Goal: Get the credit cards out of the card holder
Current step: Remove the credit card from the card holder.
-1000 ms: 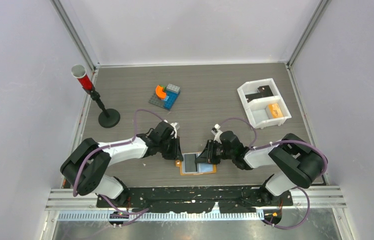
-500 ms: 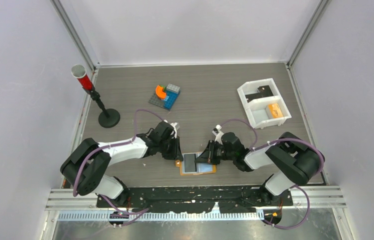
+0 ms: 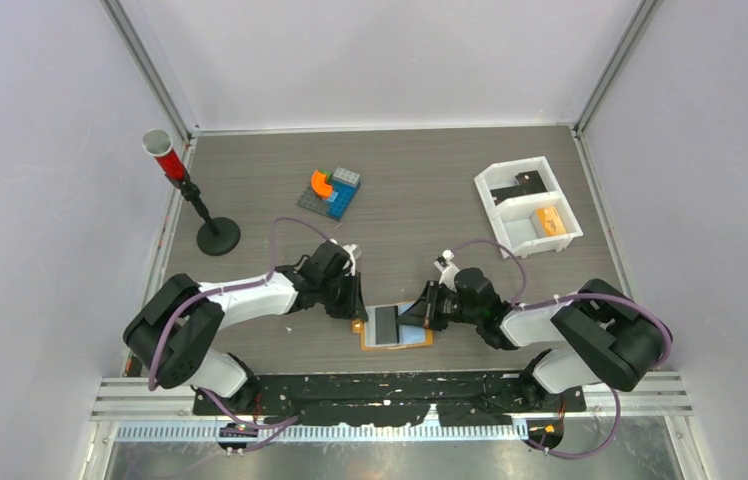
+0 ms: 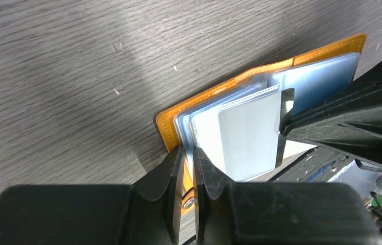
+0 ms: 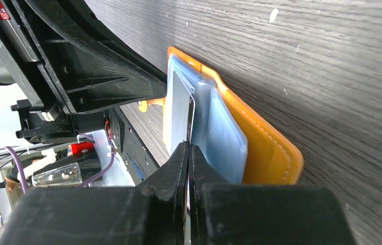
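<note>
The tan-orange card holder (image 3: 396,343) lies open near the table's front edge, its pale blue sleeves fanned up (image 4: 306,81). My left gripper (image 3: 354,313) is shut on the holder's left edge by the snap tab (image 4: 189,153). From the right, my right gripper (image 3: 424,316) is shut on the edge of a thin grey credit card (image 4: 247,132) that stands partly out of a sleeve. In the right wrist view this card (image 5: 191,115) runs edge-on into the closed jaws (image 5: 189,149), beside the holder's orange cover (image 5: 268,153). Any other cards are hidden in the sleeves.
A white two-compartment tray (image 3: 506,232) with a small orange block (image 3: 548,220) stands at the back right. Toy bricks (image 3: 331,191) sit mid-back. A red microphone on a black stand (image 3: 216,236) is at the left. The table's front edge lies just in front of the holder.
My right gripper has closed on the card and its arm has shifted slightly right. The left gripper and the holder have stayed put.
</note>
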Controlling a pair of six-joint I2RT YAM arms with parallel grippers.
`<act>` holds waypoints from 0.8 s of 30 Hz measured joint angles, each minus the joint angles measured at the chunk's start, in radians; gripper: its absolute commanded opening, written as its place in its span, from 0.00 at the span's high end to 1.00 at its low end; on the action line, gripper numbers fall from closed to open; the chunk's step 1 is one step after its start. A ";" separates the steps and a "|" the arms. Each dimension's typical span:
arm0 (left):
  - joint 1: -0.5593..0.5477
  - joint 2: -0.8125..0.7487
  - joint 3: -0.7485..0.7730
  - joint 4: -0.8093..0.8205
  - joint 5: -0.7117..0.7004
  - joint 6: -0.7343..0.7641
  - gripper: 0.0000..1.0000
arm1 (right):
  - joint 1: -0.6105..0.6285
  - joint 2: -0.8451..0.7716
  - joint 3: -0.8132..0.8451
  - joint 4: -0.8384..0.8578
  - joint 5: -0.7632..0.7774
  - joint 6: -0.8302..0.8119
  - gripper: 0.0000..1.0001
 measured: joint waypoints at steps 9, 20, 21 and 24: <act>0.000 0.013 0.019 -0.006 -0.007 0.021 0.85 | -0.041 -0.148 -0.005 -0.143 0.020 -0.033 0.95; 0.000 -0.004 0.073 -0.069 -0.008 0.043 0.57 | -0.054 -0.338 0.035 -0.413 0.069 -0.111 0.95; 0.000 -0.014 0.081 -0.079 -0.007 0.045 0.53 | -0.054 -0.356 0.045 -0.435 0.074 -0.127 0.95; 0.000 -0.057 0.111 -0.115 -0.006 0.047 0.43 | -0.054 -0.412 0.093 -0.509 0.093 -0.201 0.95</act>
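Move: The right hand's shut fingertips already hold the near-side edge of the credit card sticking out of its pocket; the card's middle lies about 2 cm to the left, 1 cm back and 1 cm below. From the right hand the card holder's middle is 1 cm left, 1 back and 2 below, the light-blue sleeve 3 right and 2 back, the clasp tab 9 left and 1 back. From the left hand, on the holder's left edge, the card is 5 cm right and 1 back. Keeping its pinch, the right hand goes on drawing the card to the right out of the pocket for about 3 cm with a small rise, then lifts it mostly straight up, ending about 4.5 cm higher and slightly farther forward, the hand tilting some 10 degrees. Meanwhile the left hand stays almost still with the holder's left edge between its fingertips, then opens them to nearly half, lets go and rises some 4 cm away from the holder, a little forward too. ##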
